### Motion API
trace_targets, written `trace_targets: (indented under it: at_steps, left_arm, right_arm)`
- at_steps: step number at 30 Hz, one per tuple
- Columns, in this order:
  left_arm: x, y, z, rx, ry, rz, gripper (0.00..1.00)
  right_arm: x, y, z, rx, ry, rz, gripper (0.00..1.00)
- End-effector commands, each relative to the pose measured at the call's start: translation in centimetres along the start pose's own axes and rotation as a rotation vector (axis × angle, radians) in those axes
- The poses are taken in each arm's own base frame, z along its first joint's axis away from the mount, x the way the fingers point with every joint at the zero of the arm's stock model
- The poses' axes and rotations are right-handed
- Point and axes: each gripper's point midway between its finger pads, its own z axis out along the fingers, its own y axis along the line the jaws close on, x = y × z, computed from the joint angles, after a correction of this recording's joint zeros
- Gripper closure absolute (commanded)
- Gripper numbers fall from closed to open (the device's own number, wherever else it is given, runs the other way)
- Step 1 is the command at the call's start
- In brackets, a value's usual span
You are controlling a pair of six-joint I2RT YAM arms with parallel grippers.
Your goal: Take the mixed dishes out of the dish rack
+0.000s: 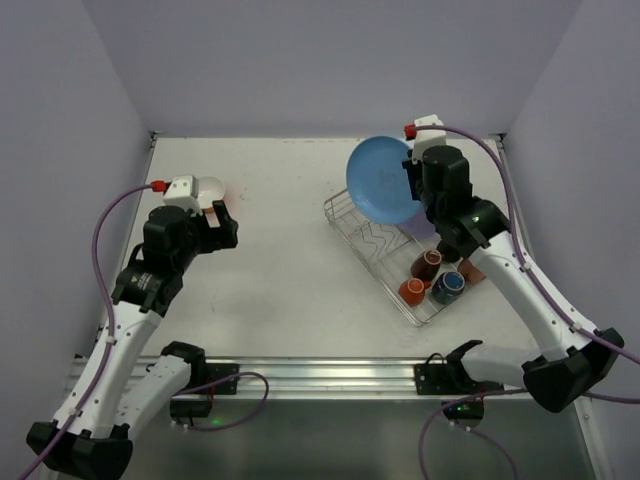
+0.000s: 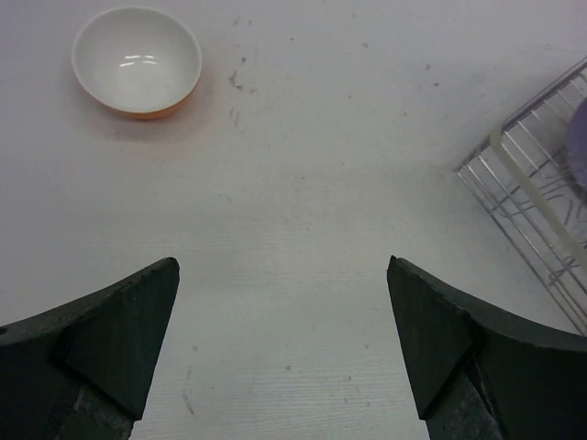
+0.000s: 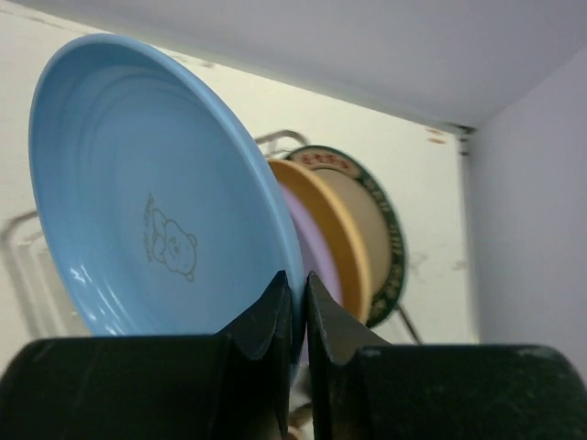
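Observation:
My right gripper (image 3: 295, 280) is shut on the rim of a blue plate (image 3: 156, 183) with a small bear drawing. In the top view this plate (image 1: 380, 180) hangs tilted over the far end of the silver wire dish rack (image 1: 345, 228), with the right gripper (image 1: 412, 188) at its right edge. Behind it stand a lavender plate (image 3: 313, 244), a tan plate (image 3: 348, 257) and a white plate with a dark patterned rim (image 3: 394, 257). My left gripper (image 2: 282, 266) is open over bare table, short of the orange bowl (image 2: 137, 61) with its white inside.
A brown mug (image 1: 427, 264), an orange mug (image 1: 412, 290) and a blue mug (image 1: 448, 286) sit at the rack's near end. A corner of the rack (image 2: 537, 197) shows at the right of the left wrist view. The bowl (image 1: 210, 187) lies at the far left, by the left gripper (image 1: 222, 215).

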Motion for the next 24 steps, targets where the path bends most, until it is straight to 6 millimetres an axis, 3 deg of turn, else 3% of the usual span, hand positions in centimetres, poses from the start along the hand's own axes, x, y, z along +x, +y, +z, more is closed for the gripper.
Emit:
trace_targets:
  at_steps: [1, 2, 3, 6, 9, 11, 15, 19, 24]
  left_arm:
    - [-3.3, -4.2, -0.8, 0.180, -0.020, -0.083, 0.00]
    - [-3.5, -5.6, -0.4, 0.242, 0.000, -0.105, 0.00]
    - [-3.7, -8.2, -1.0, 0.376, 0.031, -0.148, 0.00]
    - [-5.2, -12.9, -1.7, 0.591, 0.040, -0.213, 0.00]
    - [-6.1, -15.8, -1.8, 0.630, 0.024, -0.201, 0.00]
    - [-6.3, -17.0, -1.4, 0.622, 0.024, -0.177, 0.00]
    - [-5.9, -17.6, -0.1, 0.592, 0.037, -0.154, 0.02]
    - [-3.9, -17.7, 2.2, 0.529, 0.119, -0.118, 0.14]
    - [-2.4, -18.6, 3.0, 0.532, 0.173, -0.098, 0.33]
  right_arm:
    - [-2.4, 3.6, -3.2, -0.240, -0.046, 0.325, 1.00]
    - [-1.8, 4.4, -3.3, -0.272, -0.033, 0.361, 1.00]
    - [-1.9, 5.0, -3.6, -0.304, -0.032, 0.401, 1.00]
    - [-1.6, 6.8, -3.9, -0.372, -0.006, 0.522, 1.00]
    - [-0.9, 7.8, -3.5, -0.380, 0.036, 0.591, 1.00]
    - [-0.1, 8.8, -3.7, -0.416, 0.066, 0.624, 1.00]
    - [-0.1, 10.1, -4.9, -0.505, 0.047, 0.690, 1.00]
    - [0.2, 10.7, -6.0, -0.563, 0.047, 0.718, 1.00]
    - [0.6, 10.9, -6.6, -0.592, 0.037, 0.730, 1.00]
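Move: The blue plate, already pinched at its right rim, has its middle about 9 cm left of the right fingers and level with them. From the left hand that is about 9 cm ahead, 37 cm right and 9 cm higher. The open left gripper waits 45 cm left of the right hand, 9 cm back and 9 cm lower. The purple plate stands some 6 cm ahead of the right fingers, 5 cm right and 22 cm below. The blue plate stays pinched in the right fingers as that hand carries it left, back and down, about 13 cm in all, rolling its left side up some 45 degrees. The left hand sweeps about 17 cm right to meet it, rising before dipping, turning clockwise and nudging forward; its fingers straddle the plate's free left rim and begin to close. ##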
